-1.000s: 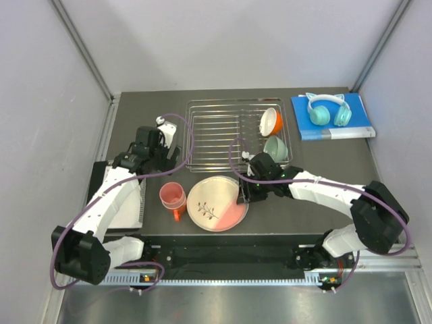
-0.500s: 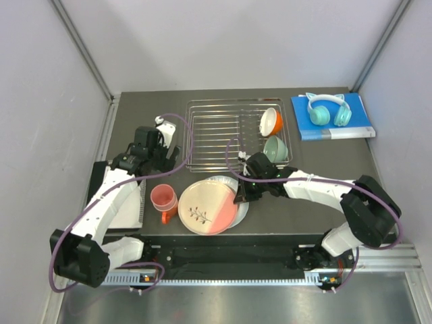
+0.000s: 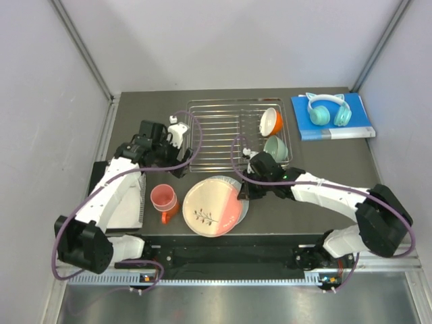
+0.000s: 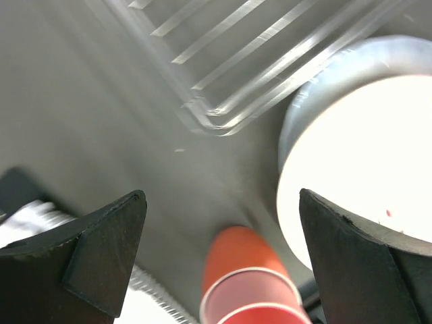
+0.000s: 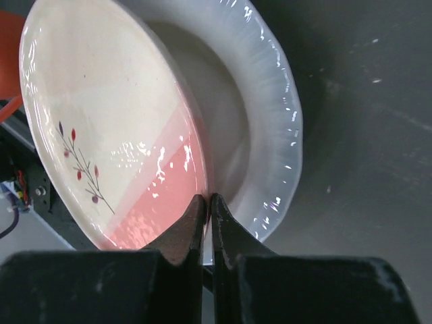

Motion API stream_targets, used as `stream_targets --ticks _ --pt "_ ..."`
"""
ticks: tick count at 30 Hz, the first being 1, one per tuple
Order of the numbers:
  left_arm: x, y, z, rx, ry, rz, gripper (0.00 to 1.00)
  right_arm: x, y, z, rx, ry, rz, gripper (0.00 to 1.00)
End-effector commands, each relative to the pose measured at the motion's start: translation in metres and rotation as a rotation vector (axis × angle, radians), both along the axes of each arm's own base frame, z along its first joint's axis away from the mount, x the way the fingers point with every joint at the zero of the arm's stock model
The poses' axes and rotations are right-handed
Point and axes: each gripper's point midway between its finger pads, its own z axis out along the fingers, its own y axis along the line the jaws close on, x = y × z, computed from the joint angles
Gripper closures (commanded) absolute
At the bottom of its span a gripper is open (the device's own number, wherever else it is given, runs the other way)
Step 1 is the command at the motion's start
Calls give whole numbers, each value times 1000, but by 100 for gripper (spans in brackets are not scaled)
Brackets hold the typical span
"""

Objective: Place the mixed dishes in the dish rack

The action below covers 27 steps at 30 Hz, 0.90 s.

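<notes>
My right gripper (image 3: 241,195) is shut on the rim of the cream-and-pink sprig-patterned plate (image 3: 211,206) and holds it tilted above the white plate (image 3: 243,210); both show in the right wrist view, the sprig plate (image 5: 101,128) over the white plate (image 5: 263,121). My left gripper (image 3: 174,169) is open and empty by the dish rack's (image 3: 212,131) near-left corner, above the pink tumbler (image 3: 163,198) nested in the orange mug (image 3: 165,214). The left wrist view shows the tumbler (image 4: 250,300), the mug (image 4: 236,250) and the rack corner (image 4: 216,101). An orange bowl (image 3: 271,121) and a mint-green bowl (image 3: 275,147) stand in the rack's right side.
Teal cat-ear headphones (image 3: 329,109) lie on a blue book (image 3: 334,128) at the back right. A dark tray with a white sheet (image 3: 125,206) sits at the left edge. The table's near edge (image 3: 223,237) runs just below the plates.
My left gripper has swung right and forward towards the rack's near-left corner. My right gripper has lifted the sprig plate's right rim, uncovering the white plate beneath. The tumbler and mug shifted left.
</notes>
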Motion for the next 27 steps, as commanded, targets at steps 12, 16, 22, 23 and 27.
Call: stream_targets --ticks 12,16,22,23,27 --pt "-9 -91 -3 -294 187 -346 1 23 -16 60 -34 -251 -5 100" --pt "-12 -107 -13 -303 215 -403 2 30 -8 67 -31 -267 5 100" --pt "-15 -116 -20 -321 254 -428 3 37 1 88 -16 -306 18 100" --pt "-15 -117 -20 -322 251 -431 3 37 2 90 -14 -309 20 100" --pt "-18 -116 -25 -316 256 -437 3 39 8 103 0 -330 25 100"
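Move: The patterned plate, already pinched at its right rim by my right hand, has its middle about 15 cm back, 11 cm right and 11 cm below my open left hand. The mugs stand 13 cm back and 10 cm left of that hand. From my right hand, the rack's middle is roughly 26 cm ahead and 3 cm left, the lower plate's middle 5 cm back, 11 cm left and 5 cm down, and the green bowl 19 cm ahead, 13 cm right. I swing my left hand about 10 cm to the right and some 4 cm down, turning it clockwise and tipping its still wide-open fingers steeper until they come close to the patterned plate's far-left rim. My right hand keeps its pinch and lifts about 5 cm, first drawing the plate right, then easing forward and slightly back left. ##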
